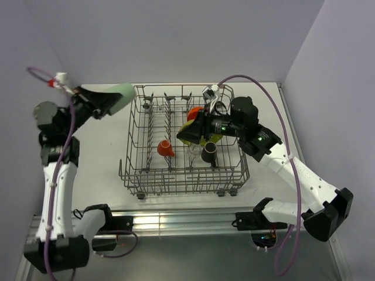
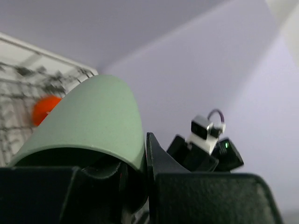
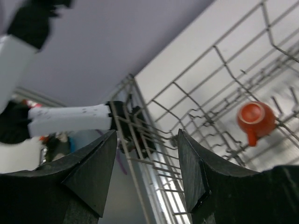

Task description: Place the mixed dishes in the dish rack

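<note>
The grey wire dish rack (image 1: 138, 153) stands mid-table. Inside it are a small orange handled cup (image 1: 165, 148) (image 3: 254, 119), a clear glass (image 1: 193, 151), a dark brown mug (image 1: 209, 153) and an orange bowl (image 1: 194, 112). A yellow-green plate (image 1: 215, 138) shows partly under my right gripper (image 1: 186, 133) (image 3: 147, 135), which hovers open and empty over the rack's middle. My left gripper (image 1: 108, 104) (image 2: 138, 158) is raised left of the rack's far corner. It is shut on the wall of the pale green cup (image 1: 121, 93) (image 2: 88, 126), one finger inside the rim.
White table (image 1: 99, 158) surrounds the rack, with lilac walls behind and at both sides. The rack's upright tines (image 3: 187, 93) lie below my right fingers. A metal rail (image 1: 176, 219) runs along the near edge by the arm bases.
</note>
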### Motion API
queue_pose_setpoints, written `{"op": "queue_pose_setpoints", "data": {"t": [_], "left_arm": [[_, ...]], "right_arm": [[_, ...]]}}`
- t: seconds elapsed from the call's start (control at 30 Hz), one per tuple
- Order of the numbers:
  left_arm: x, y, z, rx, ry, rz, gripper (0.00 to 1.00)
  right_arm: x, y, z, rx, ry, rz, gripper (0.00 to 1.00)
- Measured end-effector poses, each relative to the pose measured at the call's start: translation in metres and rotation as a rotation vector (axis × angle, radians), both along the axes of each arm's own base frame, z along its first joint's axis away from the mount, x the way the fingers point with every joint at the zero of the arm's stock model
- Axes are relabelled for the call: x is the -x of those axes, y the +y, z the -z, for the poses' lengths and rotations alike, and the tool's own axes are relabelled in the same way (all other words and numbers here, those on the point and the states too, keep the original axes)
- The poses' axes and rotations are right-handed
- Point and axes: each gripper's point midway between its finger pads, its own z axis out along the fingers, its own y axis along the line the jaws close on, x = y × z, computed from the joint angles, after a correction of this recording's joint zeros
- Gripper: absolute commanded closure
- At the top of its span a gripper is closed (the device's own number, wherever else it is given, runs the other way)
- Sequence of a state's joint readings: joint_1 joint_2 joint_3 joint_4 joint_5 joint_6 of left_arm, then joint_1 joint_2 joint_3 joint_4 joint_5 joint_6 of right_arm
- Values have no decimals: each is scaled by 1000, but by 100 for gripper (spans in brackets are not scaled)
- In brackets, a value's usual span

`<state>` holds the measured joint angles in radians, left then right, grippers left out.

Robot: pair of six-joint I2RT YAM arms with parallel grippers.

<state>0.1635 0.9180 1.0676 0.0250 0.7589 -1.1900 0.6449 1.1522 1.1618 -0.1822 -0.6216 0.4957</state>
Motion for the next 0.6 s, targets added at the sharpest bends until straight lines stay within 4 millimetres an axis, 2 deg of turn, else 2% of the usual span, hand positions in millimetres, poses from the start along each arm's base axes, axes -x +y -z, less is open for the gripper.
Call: {"op": "queue_pose_setpoints", "data": {"t": [0.1,0.2,0.27,0.37,0.43,0.6], "left_arm": [[1,-53,12,18,17,242,100],[34,-97,5,11,-48,441,100],[61,-114,-11,9,-138,532,100],[98,-128,-33,18,-266,628,100],[113,-131,-40,25,-316,662,100],[129,-138,-39,50,-348,716,100]], "right_arm": [[12,1,-12,-67,-5,-61,38],[21,1,-27,-120,-31,-105,38],[22,0,-35,-146,-52,-113,38],[18,-5,-44,-169,-76,-102,38],[13,-11,-49,-188,-91,-83,38],[14,-21,-61,-225,-128,-82,38]]}}
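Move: The left hand already holds the green cup; the right gripper it carries the cup to is about 24 cm to its right, 8 cm back and 9 cm lower. From the right hand, the green cup is some 19 cm left, 13 cm ahead and 9 cm higher. Well below the right hand, by 23 to 27 cm, are the green plate (11 cm ahead, 4 cm right) and the orange mug (8 cm ahead, 11 cm left). Keeping its grip on the rim of the green cup, the left hand sweeps right and then also back, about 14 cm to the right and 13 cm back with a rise of some 4 cm, swinging about 40 degrees clockwise and tipping up so that the cup's closed end points at the right gripper. The right hand, fingers still open and empty, rises about 6 cm beside the approaching cup, easing slightly right, and tilts its leftward-pointing fingers up some 10 degrees to about level. ##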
